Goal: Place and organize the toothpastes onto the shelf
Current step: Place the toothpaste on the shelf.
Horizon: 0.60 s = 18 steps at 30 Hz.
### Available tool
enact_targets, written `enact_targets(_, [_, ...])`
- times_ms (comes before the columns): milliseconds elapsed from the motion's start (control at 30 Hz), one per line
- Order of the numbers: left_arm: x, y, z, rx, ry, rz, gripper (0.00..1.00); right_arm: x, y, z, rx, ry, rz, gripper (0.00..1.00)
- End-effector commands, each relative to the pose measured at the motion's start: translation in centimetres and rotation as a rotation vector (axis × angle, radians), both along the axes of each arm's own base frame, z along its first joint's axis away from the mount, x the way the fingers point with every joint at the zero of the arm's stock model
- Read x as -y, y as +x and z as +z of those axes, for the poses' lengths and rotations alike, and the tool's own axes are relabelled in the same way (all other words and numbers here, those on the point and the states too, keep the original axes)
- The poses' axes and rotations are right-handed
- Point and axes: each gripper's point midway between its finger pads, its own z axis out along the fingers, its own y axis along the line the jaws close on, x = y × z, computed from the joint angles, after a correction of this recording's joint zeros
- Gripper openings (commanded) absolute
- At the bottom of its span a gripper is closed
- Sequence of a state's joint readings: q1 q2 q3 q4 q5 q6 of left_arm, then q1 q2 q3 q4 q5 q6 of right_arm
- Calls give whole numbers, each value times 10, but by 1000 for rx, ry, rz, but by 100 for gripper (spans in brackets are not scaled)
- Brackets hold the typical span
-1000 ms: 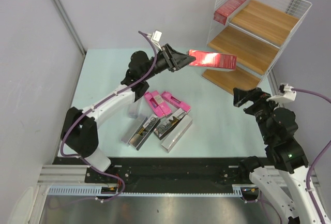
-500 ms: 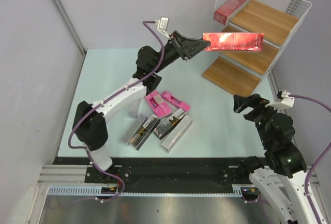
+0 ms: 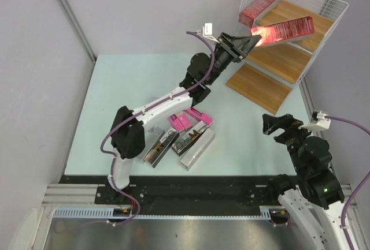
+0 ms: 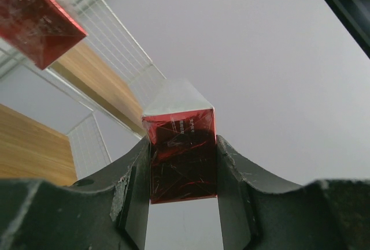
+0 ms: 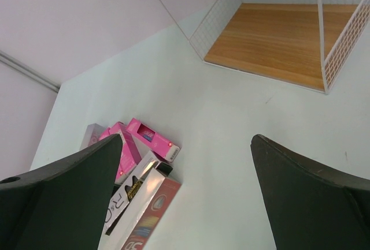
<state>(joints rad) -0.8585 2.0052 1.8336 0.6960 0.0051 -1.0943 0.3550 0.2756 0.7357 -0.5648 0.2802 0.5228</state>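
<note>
My left gripper point(image 3: 252, 38) is shut on one end of a dark red toothpaste carton point(image 3: 286, 30). It holds the carton in the air, tilted, with the far end over the upper boards of the white wire shelf point(image 3: 258, 86). In the left wrist view the carton's end point(image 4: 182, 166) sits between both fingers. A second red carton point(image 3: 260, 6) point(image 4: 32, 16) lies on the top board. Pink cartons point(image 3: 179, 120) point(image 5: 151, 138) and silver cartons point(image 3: 196, 143) point(image 5: 136, 195) lie in a heap on the table. My right gripper point(image 3: 281, 123) point(image 5: 186, 140) hangs open and empty near the shelf's bottom board point(image 5: 277, 36).
The shelf stands at the table's back right corner, its wire sides point(image 3: 332, 7) rising around the boards. Grey walls close in the table at the back and left. A black rail point(image 3: 191, 189) runs along the front edge between the arm bases.
My left arm has stretched up and to the right, carrying the red carton from above the table's middle to the shelf's upper level. The right arm has barely shifted.
</note>
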Motion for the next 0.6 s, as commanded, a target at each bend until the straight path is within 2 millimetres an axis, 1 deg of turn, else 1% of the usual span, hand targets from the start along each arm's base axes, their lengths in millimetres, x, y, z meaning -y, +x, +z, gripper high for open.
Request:
enact_targets(0, [-17,13,46,-36,-139,207,0,1,-4,-4,-8,10,-2,100])
enact_targets(33, [-13,21,37,-52,-123,239,0,1,-5,-3,-8,12,2,100])
enact_targets(67, [-13,20,49,-48,-138,250,0,1,-6,-3,-5,13,3,100])
enact_targets(100, [-10,25,46,-53,-124,273,0,1,-7,-4,-8,14,3,100])
enact_targets(167, [-8,33,50,-58,-133,304,0,1,-8,-5,-8,15,5,100])
enact_targets(200, [-5,38,44,-78,-110,324,0,2,-9,-5,-8,17,3,100])
enact_targets(233, [-12,41,56,-81,-140,353,0,2,-9,-5,-7,17,2,100])
enact_targets(267, [-5,50,40,-110,-115,368,0,2,-10,-4,-6,21,4,100])
enact_targets(300, [-6,53,40,-112,-115,384,0,3,-10,-4,-4,19,-2,100])
enact_targets(333, [-9,55,46,-112,-128,403,0,2,-11,-4,-3,20,3,100])
enact_targets(367, [-5,60,37,-120,-107,416,0,3,-11,-4,-4,21,-2,100])
enact_targets(433, [-8,64,40,-127,-117,446,0,5,-11,-5,-4,17,-8,100])
enact_targets(467, [-5,68,32,-135,-99,455,0,5,-11,-4,-1,15,-7,100])
enact_targets(500, [-5,69,31,-133,-96,460,0,6,-10,-2,6,12,-13,100])
enact_targets(533, [-4,69,32,-129,-95,461,0,6,-10,2,20,16,-13,100])
enact_targets(567, [-3,68,32,-112,-92,457,0,5,-9,10,50,26,-11,99])
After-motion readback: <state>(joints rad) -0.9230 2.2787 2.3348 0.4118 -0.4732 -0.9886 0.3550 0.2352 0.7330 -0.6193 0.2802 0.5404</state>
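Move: The red toothpaste box in the left fingers is bound for the free strip of top shelf, its middle about 14 cm ahead of the left hand, 9 cm to its right and 3 cm lower. The red box already shelved lies 15 cm ahead, 3 cm right, 3 cm lower; the middle board about 14 cm ahead, 14 cm right, some 25 cm below. From the right hand that strip lies roughly 30 cm ahead, 5 cm right, 15 cm up. The red toothpaste box, still pinched by its near end, is carried over the top shelf by the left hand, about 7 cm forward with a slight early shift to the right, at nearly constant height. Meanwhile the wrist swings it some 25 degrees counter-clockwise and tips the upward-pointing fingers down slightly, bringing it alongside the shelved red box; the fingers keep their hold. ##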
